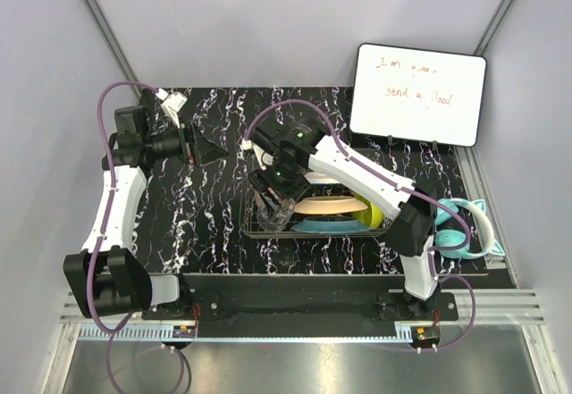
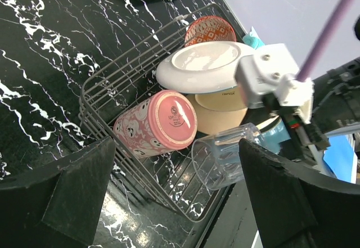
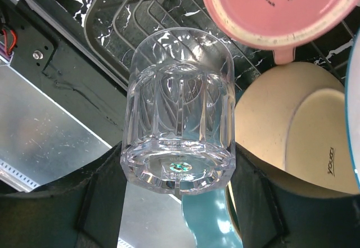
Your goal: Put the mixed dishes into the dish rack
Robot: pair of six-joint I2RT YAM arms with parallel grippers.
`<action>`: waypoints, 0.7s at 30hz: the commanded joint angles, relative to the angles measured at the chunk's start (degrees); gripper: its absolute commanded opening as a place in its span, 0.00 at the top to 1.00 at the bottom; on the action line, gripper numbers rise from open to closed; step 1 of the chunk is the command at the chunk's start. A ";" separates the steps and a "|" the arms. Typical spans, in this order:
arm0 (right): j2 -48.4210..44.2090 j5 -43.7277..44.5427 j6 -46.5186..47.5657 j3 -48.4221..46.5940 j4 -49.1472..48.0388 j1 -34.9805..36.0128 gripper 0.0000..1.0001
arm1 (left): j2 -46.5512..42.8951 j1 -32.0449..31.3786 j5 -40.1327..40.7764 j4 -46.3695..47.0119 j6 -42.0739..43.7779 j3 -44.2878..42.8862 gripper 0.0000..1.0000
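The dish rack (image 1: 256, 230) (image 2: 99, 83), a dark wire basket, sits mid-table. Inside it lie a pink mug (image 2: 158, 122) on its side, a white plate (image 2: 198, 67), a peach plate (image 2: 216, 118) (image 1: 326, 205), a red-white patterned bowl (image 2: 210, 30), a teal plate (image 1: 332, 227) and a lime-green bowl (image 1: 372, 216). My right gripper (image 1: 273, 203) (image 3: 177, 168) is shut on the base of the clear glass (image 3: 179, 107) (image 2: 224, 156), which hangs tilted over the rack's near left corner, beside the mug (image 3: 281, 6). My left gripper (image 1: 207, 148) (image 2: 179, 203) stands open and empty, left of the rack.
A white whiteboard (image 1: 418, 95) with red writing stands at the back right. Teal cat-ear headphones (image 1: 466, 230) lie right of the rack, by the right arm's base. The table's near edge and a metal rail (image 3: 50, 130) run just below the rack.
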State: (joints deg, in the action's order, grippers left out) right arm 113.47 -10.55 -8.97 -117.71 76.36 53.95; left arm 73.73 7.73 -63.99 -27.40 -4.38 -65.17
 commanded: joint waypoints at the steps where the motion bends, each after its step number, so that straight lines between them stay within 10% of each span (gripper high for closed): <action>1: 1.66 -1.67 0.89 -3.75 -0.42 0.54 1.00 | -1.75 0.27 0.44 1.03 2.45 0.30 0.06; 21: 9.75 4.12 2.29 -5.07 -1.47 0.45 1.00 | -0.34 0.27 0.62 0.94 2.36 0.74 0.07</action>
State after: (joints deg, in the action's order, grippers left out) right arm 123.11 -9.58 -7.73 -121.84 76.14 53.95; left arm 73.65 7.73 -63.68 -27.75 -2.96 -64.10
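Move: The clear glass hangs base-up in the right hand, bound for the free spot in the dish rack's near left corner, about 14 cm below the hand, 4 cm to its left and 1 cm ahead. The upturned pink mug stands some 8 cm ahead and 2 cm left; the beige plate is about 12 cm right and 4 cm ahead, the teal plate 12 cm right and 1 cm back. From the left hand that spot is roughly 17 cm back, 13 cm right and 20 cm below. Down, mostly, at a steady pace: the right hand sinks about 5 cm while easing some 1.5 cm forward and as much left, taking the glass rim first into the near left corner of the rack, between the mug and the rack's near rail. The fingers point down with a leftward lean and keep their hold near the glass's base; the wrist tilts only about 5 degrees. ##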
